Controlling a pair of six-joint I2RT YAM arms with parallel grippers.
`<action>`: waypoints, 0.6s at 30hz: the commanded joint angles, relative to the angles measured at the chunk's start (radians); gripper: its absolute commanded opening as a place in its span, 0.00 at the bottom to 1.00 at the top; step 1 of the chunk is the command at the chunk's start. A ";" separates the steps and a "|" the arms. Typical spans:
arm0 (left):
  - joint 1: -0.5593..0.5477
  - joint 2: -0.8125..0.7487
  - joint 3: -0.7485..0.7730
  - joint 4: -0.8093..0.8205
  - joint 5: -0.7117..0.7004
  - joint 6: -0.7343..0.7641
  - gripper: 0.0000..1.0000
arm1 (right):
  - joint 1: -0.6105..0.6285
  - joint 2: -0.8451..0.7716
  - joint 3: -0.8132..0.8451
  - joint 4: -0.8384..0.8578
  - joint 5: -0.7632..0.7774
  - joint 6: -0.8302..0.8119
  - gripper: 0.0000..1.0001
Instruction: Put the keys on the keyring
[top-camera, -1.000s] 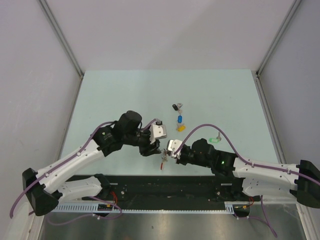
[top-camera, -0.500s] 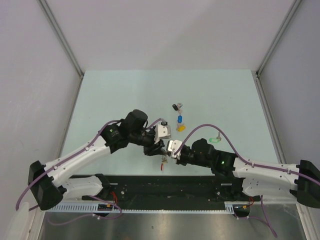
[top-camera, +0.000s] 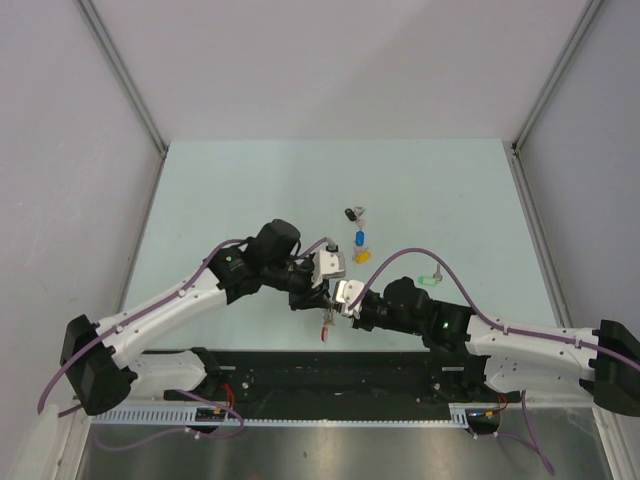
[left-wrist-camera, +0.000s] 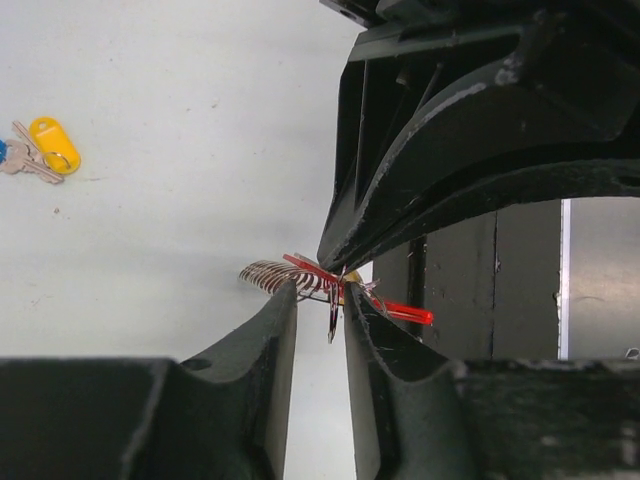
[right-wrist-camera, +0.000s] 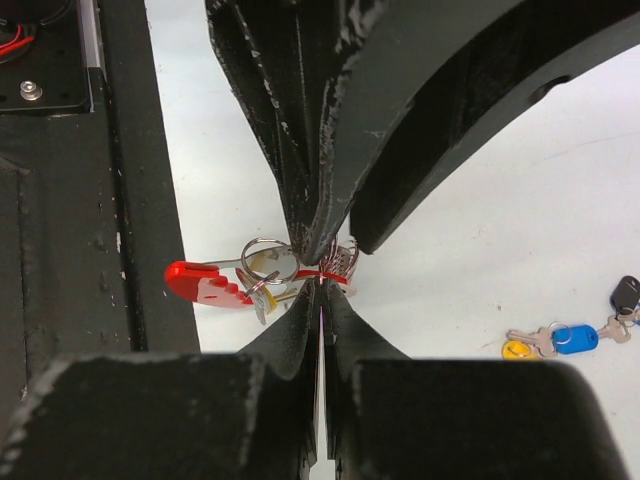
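Observation:
The keyring (right-wrist-camera: 335, 272), a red curved band with a silvery coil (left-wrist-camera: 266, 274), hangs above the table near its front edge. My right gripper (right-wrist-camera: 322, 288) is shut on the red band. A red-tagged key (right-wrist-camera: 200, 283) and a yellow-tagged one dangle from its metal ring (right-wrist-camera: 268, 262). My left gripper (left-wrist-camera: 320, 300) meets it from the opposite side, jaws narrowly apart, straddling the band and a thin hanging piece, a gap showing on the left side. In the top view both grippers (top-camera: 330, 292) meet, with the red tag (top-camera: 325, 330) below. Loose keys lie behind: black (top-camera: 352, 213), blue (top-camera: 360, 238), yellow (top-camera: 362, 256), green (top-camera: 430, 280).
The black base rail (top-camera: 330, 375) runs along the near edge right under the grippers. Grey walls (top-camera: 90, 130) and metal posts bound the pale table (top-camera: 240, 190) on the left, right and back.
My left arm has shifted slightly right and down, beside the right gripper, and its jaws have narrowed around the keyring. The right gripper and the loose keys have not moved.

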 joint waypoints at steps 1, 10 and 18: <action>0.005 0.004 0.012 -0.022 0.047 0.038 0.28 | 0.005 -0.020 0.044 0.068 -0.009 -0.009 0.00; 0.005 -0.010 0.006 0.001 0.068 0.025 0.00 | 0.006 -0.020 0.043 0.066 -0.007 -0.009 0.00; 0.048 -0.087 -0.049 0.125 0.078 -0.131 0.01 | 0.006 -0.022 0.043 0.054 -0.010 -0.007 0.00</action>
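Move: The keyring's metal part is already between the left hand's half-open fingertips, about 1 cm to the right of the hand point and level with it. The keyring's red scalloped end hangs some 4 cm back and 2 cm lower. On the table, roughly 16 cm below, the yellow tag lies about 20 cm ahead and 8 cm to the right, the blue tag some 4 cm beyond it. From the right hand, the keyring's metal part is about 1 cm left, at the same height. The keyring's thin metal part is pinched by the left fingers, which shut fully from about a third open, the hand staying in place beside the right fingertips with no real turn of the wrist. The right hand holds still and keeps its closed grip on the keyring. ##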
